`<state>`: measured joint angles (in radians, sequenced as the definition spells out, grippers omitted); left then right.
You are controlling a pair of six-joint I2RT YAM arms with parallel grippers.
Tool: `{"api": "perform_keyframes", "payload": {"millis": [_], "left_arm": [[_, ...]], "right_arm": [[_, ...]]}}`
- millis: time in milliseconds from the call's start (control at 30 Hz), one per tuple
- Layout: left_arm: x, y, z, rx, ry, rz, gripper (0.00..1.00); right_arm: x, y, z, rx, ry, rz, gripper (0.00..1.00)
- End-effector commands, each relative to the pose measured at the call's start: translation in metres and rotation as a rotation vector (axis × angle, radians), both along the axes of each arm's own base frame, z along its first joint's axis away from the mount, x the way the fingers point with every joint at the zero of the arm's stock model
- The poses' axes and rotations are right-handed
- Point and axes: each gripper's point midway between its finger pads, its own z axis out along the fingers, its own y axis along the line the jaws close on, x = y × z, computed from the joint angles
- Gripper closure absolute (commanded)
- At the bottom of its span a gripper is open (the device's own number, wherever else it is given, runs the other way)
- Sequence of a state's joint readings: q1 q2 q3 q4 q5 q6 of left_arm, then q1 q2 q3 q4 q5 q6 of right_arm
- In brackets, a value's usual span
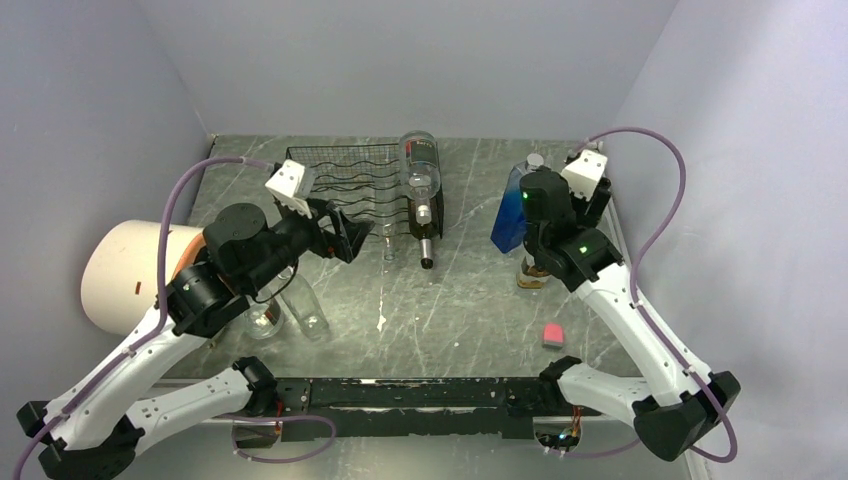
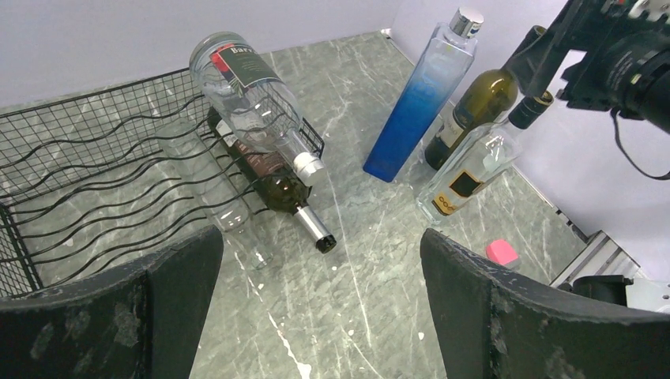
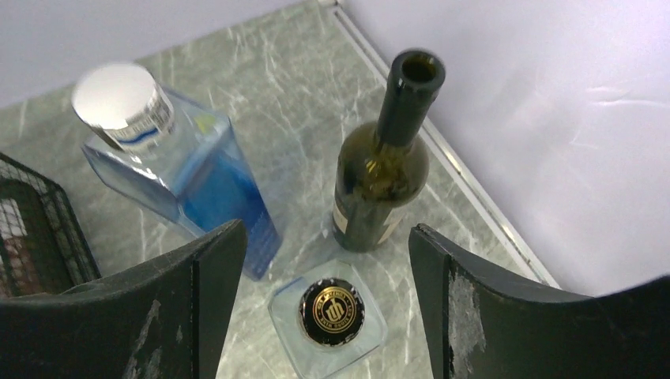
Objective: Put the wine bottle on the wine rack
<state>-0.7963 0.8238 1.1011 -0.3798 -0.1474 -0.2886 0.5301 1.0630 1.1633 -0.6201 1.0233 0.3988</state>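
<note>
The black wire wine rack (image 1: 345, 185) (image 2: 87, 174) stands at the back of the table. A dark bottle (image 2: 280, 189) lies in it with its neck sticking out, and a clear labelled bottle (image 2: 249, 99) lies on top. By the right wall an upright dark green wine bottle (image 3: 383, 170) (image 2: 474, 103) stands with its mouth uncovered. In front of that wine bottle is a square clear bottle with a black-and-gold cap (image 3: 332, 313), and my right gripper (image 3: 325, 237) (image 1: 543, 212) is closing near it, tilted well to the side, touching nothing. My left gripper (image 2: 320, 237) (image 1: 350, 235) is open and empty in front of the rack.
A tall blue bottle (image 3: 205, 181) (image 1: 510, 215) stands left of the wine bottle. A clear bottle (image 2: 201, 178) lies in the rack's front. A pink block (image 1: 552, 334) sits near the front right. A white cylinder (image 1: 125, 275) and clear bottles (image 1: 300, 305) stand by the left arm.
</note>
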Motion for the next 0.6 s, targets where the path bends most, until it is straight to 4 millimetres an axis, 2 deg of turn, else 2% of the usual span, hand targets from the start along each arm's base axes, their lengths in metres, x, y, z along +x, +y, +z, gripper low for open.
{"api": "perform_keyframes", "payload": {"millis": [0, 200, 300, 500, 567], "left_arm": [[-0.001, -0.006, 0.015, -0.052, -0.031, -0.029, 0.01], [0.001, -0.014, 0.012, -0.045, -0.021, -0.047, 0.01], [0.003, -0.016, 0.011, -0.046, -0.02, -0.049, 0.01], [0.007, -0.025, 0.007, -0.037, -0.021, -0.07, 0.01], [0.009, -0.031, 0.006, -0.032, -0.029, -0.089, 0.02]], "right_arm": [[-0.007, 0.0, -0.034, 0.053, 0.075, 0.007, 0.25], [-0.012, 0.002, -0.052, 0.064, 0.116, 0.017, 0.53], [-0.014, 0.001, -0.05, 0.061, 0.114, 0.016, 0.62], [-0.018, 0.002, -0.04, 0.056, 0.101, 0.073, 0.96], [-0.018, 0.01, -0.035, 0.068, 0.093, 0.137, 1.0]]}}
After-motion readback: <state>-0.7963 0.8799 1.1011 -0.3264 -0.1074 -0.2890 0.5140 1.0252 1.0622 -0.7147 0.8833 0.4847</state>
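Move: The right hand hovers over the black-capped clear bottle, open. The bottle's middle is roughly 1 cm back, 1 cm to the left and 18 cm below it, the cap itself only some 5 cm down. The blue bottle stands about 8 cm farther out and 6 cm left of the hand, the olive wine bottle some 5 cm out and 8 cm right. From the left hand, the clear bottle lies roughly 38 cm right, 8 cm ahead and 24 cm below. Straight down about 5 cm, quickly, the right hand sinks onto the clear bottle's black cap, its fingers tipping some 8 degrees further down and closing from wide as it goes, until the pads pinch the cap from both sides. It then holds that height, easing back barely a centimetre. The open left hand drifts about 2 cm to the right. ##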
